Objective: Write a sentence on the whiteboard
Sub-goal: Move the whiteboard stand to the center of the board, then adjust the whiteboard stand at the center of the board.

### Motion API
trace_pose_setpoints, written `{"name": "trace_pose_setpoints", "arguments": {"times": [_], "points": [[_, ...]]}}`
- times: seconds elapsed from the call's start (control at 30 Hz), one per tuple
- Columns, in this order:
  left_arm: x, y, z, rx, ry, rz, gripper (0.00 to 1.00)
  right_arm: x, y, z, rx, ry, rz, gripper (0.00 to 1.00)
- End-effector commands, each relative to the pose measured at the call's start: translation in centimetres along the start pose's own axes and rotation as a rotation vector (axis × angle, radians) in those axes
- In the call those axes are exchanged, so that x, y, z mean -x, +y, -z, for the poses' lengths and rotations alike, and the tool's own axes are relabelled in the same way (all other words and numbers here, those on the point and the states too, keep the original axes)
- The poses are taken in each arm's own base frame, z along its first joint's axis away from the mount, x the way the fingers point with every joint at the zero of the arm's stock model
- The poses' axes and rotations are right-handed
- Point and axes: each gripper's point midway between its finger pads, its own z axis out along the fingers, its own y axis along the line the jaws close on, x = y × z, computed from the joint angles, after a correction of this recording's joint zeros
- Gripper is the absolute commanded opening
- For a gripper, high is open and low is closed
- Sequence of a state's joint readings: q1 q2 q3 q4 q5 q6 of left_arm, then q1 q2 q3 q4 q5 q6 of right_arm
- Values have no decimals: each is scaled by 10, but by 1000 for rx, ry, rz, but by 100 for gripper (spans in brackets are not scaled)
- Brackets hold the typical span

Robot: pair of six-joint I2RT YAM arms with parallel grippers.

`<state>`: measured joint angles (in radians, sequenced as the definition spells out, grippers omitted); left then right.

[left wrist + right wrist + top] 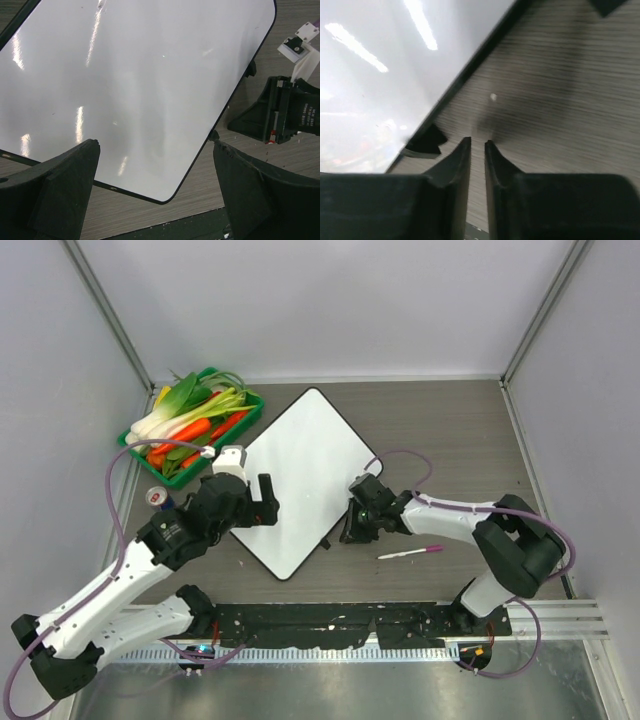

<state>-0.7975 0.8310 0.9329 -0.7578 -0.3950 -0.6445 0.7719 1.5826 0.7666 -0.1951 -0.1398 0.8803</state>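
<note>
The whiteboard (pixel 300 480) lies flat on the wooden table, turned like a diamond, glossy white with a thin black frame. Its surface (pixel 130 90) is blank; no sentence shows on it. My left gripper (pixel 262 508) hovers over the board's near-left edge, wide open and empty (pixel 155 145). My right gripper (pixel 352 530) is low beside the board's near-right edge (pixel 370 90), next to a small black clip (pixel 425 140). Its jaws (pixel 477 142) stand a narrow slit apart with only table between them. A white marker with a pink cap (pixel 410 553) lies on the table to its right.
A green tray (pixel 245 400) of leeks and carrots stands at the back left. A small round can (pixel 155 498) sits left of the left arm. A black rail (pixel 330 620) runs along the near edge. Grey walls enclose the table.
</note>
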Motion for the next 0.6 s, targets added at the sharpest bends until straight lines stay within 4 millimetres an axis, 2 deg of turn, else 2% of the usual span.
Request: {"name": "trace_pose_setpoints", "arguments": {"times": [0.0, 0.03, 0.07, 0.13, 0.17, 0.23, 0.33, 0.37, 0.57], "points": [[17, -8, 5, -29, -36, 7, 100, 14, -19, 34, -131, -66, 130, 28], [16, -9, 4, -33, -34, 6, 100, 22, -27, 40, -163, -105, 157, 33], [17, -10, 4, -38, -35, 7, 100, 21, -32, 44, -180, -102, 169, 37], [17, -11, 3, -44, -34, 8, 100, 30, -39, 51, -202, -141, 206, 52], [16, -13, 2, -48, -30, 7, 100, 33, -41, 53, -208, -152, 237, 64], [16, -15, 1, -55, -25, 7, 100, 44, -42, 56, -214, -182, 281, 78], [17, -19, 1, -68, -18, 8, 100, 63, -40, 56, -226, -230, 351, 82], [17, -20, 0, -71, -15, 8, 100, 67, -41, 56, -236, -243, 363, 87], [17, -21, 0, -74, -10, 9, 100, 90, -47, 40, -240, -282, 421, 87]]}}
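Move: The whiteboard lies ahead and to the left of the right hand, its middle roughly 15 cm farther out and 11 cm to the left, about level with the low fingertips. Its near stand foot is some 4 cm to the left and 1 cm back; the far foot is around 10 cm ahead and 4 cm to the right. The pen lies about 17 cm right and 4 cm back. From the left hand, the whiteboard's middle is roughly 16 cm ahead, 8 cm right and 20 cm down. The whiteboard's right-hand edge and near stand foot are left behind as the right hand, already clear of them, draws off about 8 cm to the right, rising 2–3 cm early on, then curves forward some 4 cm towards the far foot. The nearly shut fingers spread wide, and the wrist rolls and tilts some 25 degrees, bringing the fingers to point more steeply down. ##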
